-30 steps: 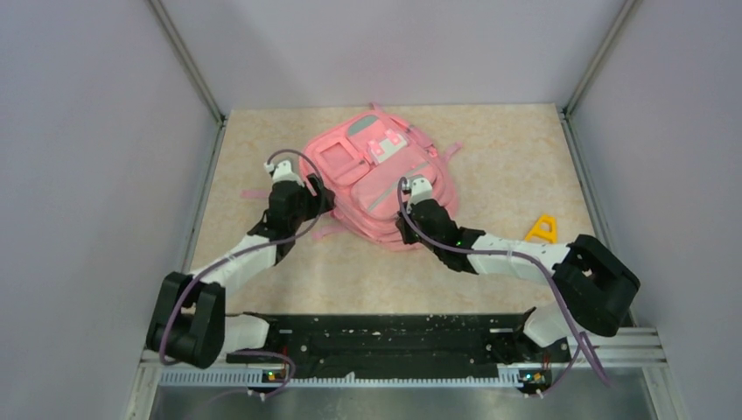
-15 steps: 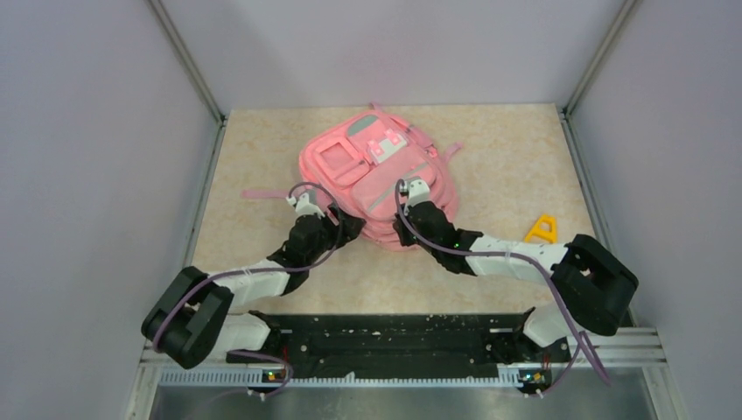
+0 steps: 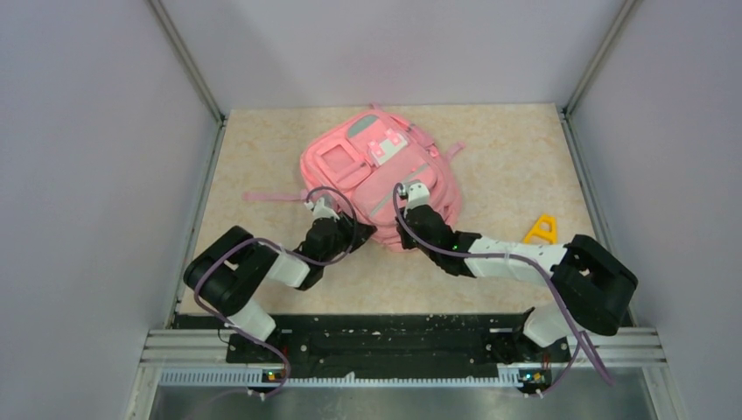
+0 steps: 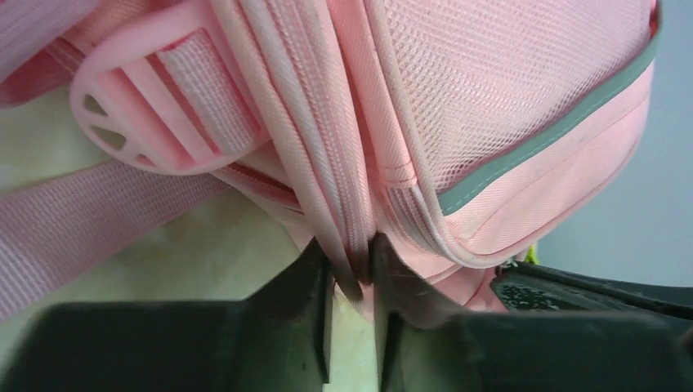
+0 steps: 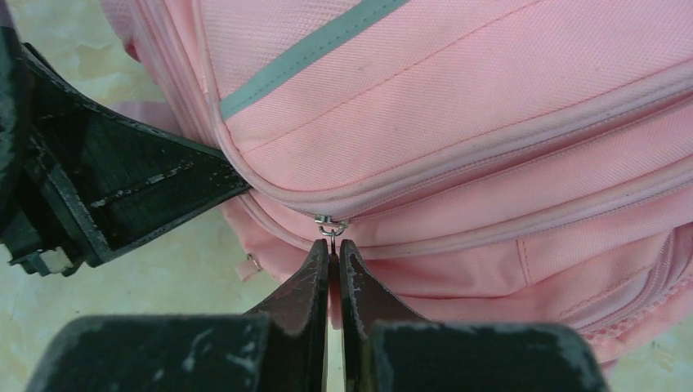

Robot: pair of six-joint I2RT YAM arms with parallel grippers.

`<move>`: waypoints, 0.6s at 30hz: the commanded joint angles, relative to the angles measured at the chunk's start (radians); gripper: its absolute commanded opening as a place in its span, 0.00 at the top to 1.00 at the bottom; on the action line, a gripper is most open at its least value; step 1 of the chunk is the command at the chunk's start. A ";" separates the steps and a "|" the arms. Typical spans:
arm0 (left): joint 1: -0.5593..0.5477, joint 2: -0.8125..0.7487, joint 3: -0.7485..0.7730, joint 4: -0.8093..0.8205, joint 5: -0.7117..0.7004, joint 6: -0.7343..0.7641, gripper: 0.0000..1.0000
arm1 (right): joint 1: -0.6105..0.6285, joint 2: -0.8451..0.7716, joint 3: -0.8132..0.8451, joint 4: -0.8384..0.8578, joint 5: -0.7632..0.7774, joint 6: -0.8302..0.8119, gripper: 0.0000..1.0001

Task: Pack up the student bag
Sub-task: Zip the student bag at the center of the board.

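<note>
The student bag [image 3: 376,171], a big pink backpack with grey trim, lies front-up in the middle of the table. My left gripper [image 3: 366,232] is at its near edge. In the left wrist view this gripper [image 4: 353,261] is shut on a fold of the bag's pink zip seam [image 4: 347,204]. My right gripper [image 3: 401,232] sits just right of it. In the right wrist view it [image 5: 334,249] is shut on a zip pull hanging from a small metal ring [image 5: 331,223] on the bag [image 5: 490,90].
A yellow triangular object [image 3: 542,229] lies on the table right of the bag. A loose pink strap [image 3: 262,194] trails left from the bag. The left gripper's black body [image 5: 122,180] shows close beside the right fingers. Grey walls enclose the table.
The left arm has drawn back and swung right along the bag's near edge, and its jaws have closed on the seam. The right arm has barely moved.
</note>
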 commanded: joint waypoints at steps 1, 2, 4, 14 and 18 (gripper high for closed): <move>-0.001 -0.032 -0.013 0.076 -0.060 0.033 0.91 | 0.007 -0.023 0.024 -0.091 0.099 0.005 1.00; 0.001 -0.058 -0.028 0.061 -0.091 0.047 0.98 | -0.006 -0.031 0.022 -0.099 0.099 0.002 1.00; 0.019 -0.116 -0.067 0.037 -0.129 0.067 1.00 | -0.038 -0.047 0.010 -0.105 0.096 -0.004 1.00; 0.270 -0.532 -0.036 -0.551 -0.098 0.332 1.00 | -0.209 -0.067 -0.002 -0.075 0.088 -0.079 1.00; 0.393 -0.597 0.018 -0.659 -0.071 0.443 1.00 | -0.256 -0.035 0.019 -0.049 0.058 -0.110 1.00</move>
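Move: The left hand has the fold of the bag's lower left edge between its half-closed fingers, practically at the hand point. From there the zip pull, already in the right hand's fingers, is about 6 cm right and 1 cm back, and the strap buckle some 11 cm left and 7 cm ahead. For the right hand, the pocket's lower right corner, where the zip leads, lies roughly 11 cm right and 9 cm ahead; the grey-green strip's middle is about 10 cm straight ahead. The left fingers close the rest of the way to pinch the fold of the bag's lower left edge, then the hand draws it about 10 cm to the left while rising some 3 cm and rolling its left side up a little. Against that hold the right hand keeps its pinch on the zip pull and, after a small dip, pulls away to the right and forward, about 6 cm right and 5 cm out with a slight rise, swinging some 10 degrees clockwise as it takes the slider along the pocket's lower edge towards its right corner. ##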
